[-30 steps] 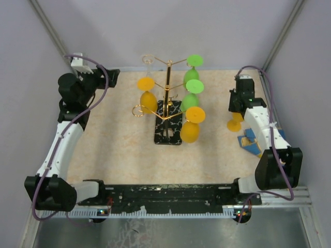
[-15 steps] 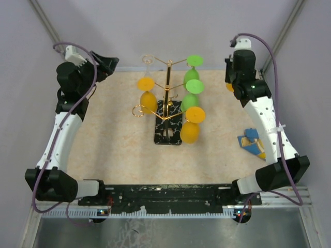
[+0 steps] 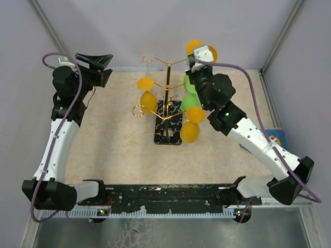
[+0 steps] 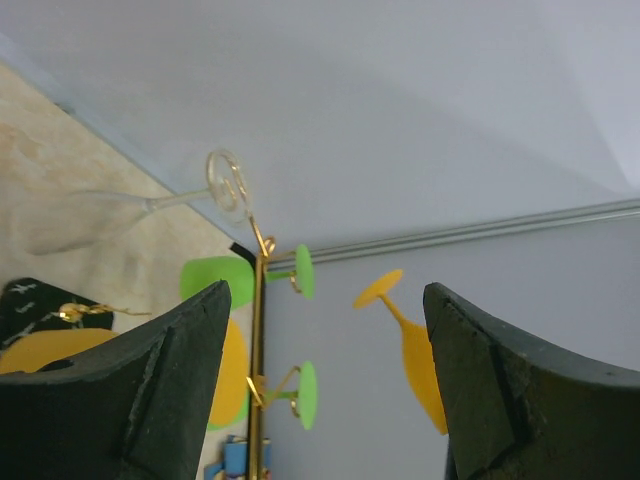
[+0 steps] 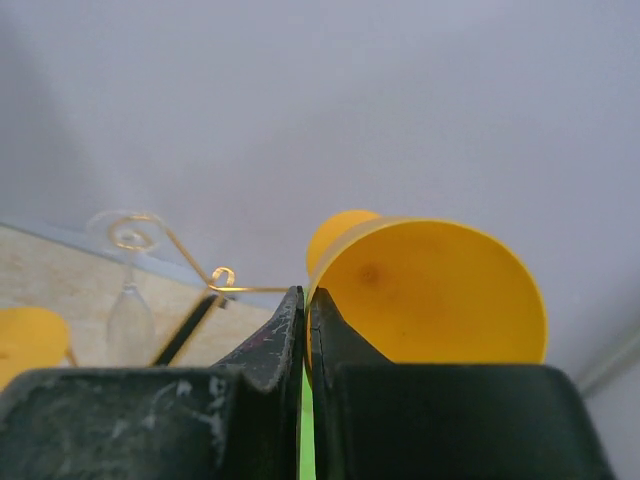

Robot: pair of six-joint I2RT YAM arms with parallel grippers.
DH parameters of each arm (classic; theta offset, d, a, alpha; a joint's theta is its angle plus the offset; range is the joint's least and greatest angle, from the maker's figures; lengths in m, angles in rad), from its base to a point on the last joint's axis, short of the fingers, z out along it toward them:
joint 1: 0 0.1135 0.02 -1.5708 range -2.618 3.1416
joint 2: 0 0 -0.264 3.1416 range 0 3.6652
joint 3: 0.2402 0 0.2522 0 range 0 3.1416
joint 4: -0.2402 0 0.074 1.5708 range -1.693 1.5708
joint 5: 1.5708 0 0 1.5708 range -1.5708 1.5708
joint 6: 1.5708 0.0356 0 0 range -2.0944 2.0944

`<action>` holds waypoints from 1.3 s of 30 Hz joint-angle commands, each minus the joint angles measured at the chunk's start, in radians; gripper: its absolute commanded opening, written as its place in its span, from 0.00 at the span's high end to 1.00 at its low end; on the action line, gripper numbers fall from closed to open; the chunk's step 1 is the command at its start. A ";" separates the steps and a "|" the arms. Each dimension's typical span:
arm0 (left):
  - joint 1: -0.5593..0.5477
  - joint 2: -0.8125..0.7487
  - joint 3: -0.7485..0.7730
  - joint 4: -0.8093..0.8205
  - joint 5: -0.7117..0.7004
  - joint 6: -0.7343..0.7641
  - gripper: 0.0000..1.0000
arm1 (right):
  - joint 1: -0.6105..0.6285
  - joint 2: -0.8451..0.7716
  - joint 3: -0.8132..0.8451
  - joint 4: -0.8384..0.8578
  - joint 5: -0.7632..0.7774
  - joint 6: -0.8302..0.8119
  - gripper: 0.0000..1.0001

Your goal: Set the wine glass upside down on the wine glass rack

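My right gripper (image 3: 198, 58) is shut on the rim of a yellow wine glass (image 3: 195, 47), held high beside the top right arm of the wine glass rack (image 3: 168, 98). In the right wrist view the glass's open bowl (image 5: 440, 290) faces the camera, its rim pinched between my closed fingers (image 5: 305, 292), with a curled gold rack arm (image 5: 222, 276) just to the left. My left gripper (image 3: 95, 59) stands open and empty, raised at the back left. From its wrist view I see the rack pole (image 4: 258, 340) and the held yellow glass (image 4: 415, 350) between its fingers (image 4: 327, 300).
The rack's black veined base (image 3: 169, 132) stands mid-table. Hanging upside down on it are a yellow glass (image 3: 146, 93), two green glasses (image 3: 190, 90), another yellow glass (image 3: 192, 124) and a clear glass (image 3: 149, 62). A blue object (image 3: 274, 137) lies at the table's right edge.
My right arm has swung from the right side of the table up and left to the rack's top, carrying the yellow glass. My left arm has risen a little, still open.
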 commanded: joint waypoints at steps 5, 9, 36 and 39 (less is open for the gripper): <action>0.004 -0.078 -0.028 0.118 0.047 -0.276 0.19 | 0.246 0.036 -0.136 0.620 -0.014 -0.333 1.00; 0.005 -0.098 -0.085 0.225 0.051 -0.347 0.36 | 0.301 0.066 -0.175 0.733 -0.073 -0.343 1.00; -0.007 -0.072 -0.142 0.320 0.182 -0.406 0.47 | 0.439 0.273 -0.136 0.901 -0.186 -0.330 1.00; -0.012 -0.073 -0.140 0.313 0.196 -0.395 0.47 | 0.439 0.303 -0.104 0.903 -0.203 -0.334 1.00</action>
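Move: Some 31 cm to the left of the right hand, about 3 cm farther out and 4 cm lower, is the open left gripper, where the orange wine glass held by its rim is being taken. The top green glass hangs roughly 12 cm below the right hand and 2 cm ahead; the hanging clear glass is about 17 cm left, 3 cm ahead and 12 cm lower. From the left hand, the held orange glass lies about 32 cm right, 4 cm ahead and 6 cm higher. Sweeping left about 21 cm and drawing back some 10 cm, the right hand carries the orange glass past the rack's top towards the left gripper, keeping its rim pinch while swinging counter-clockwise and tipping its fingertips up, each about 25 degrees. Meanwhile the left hand rises a little, eases back and right, rolls its left side down about 20 degrees and partly closes its fingers. ##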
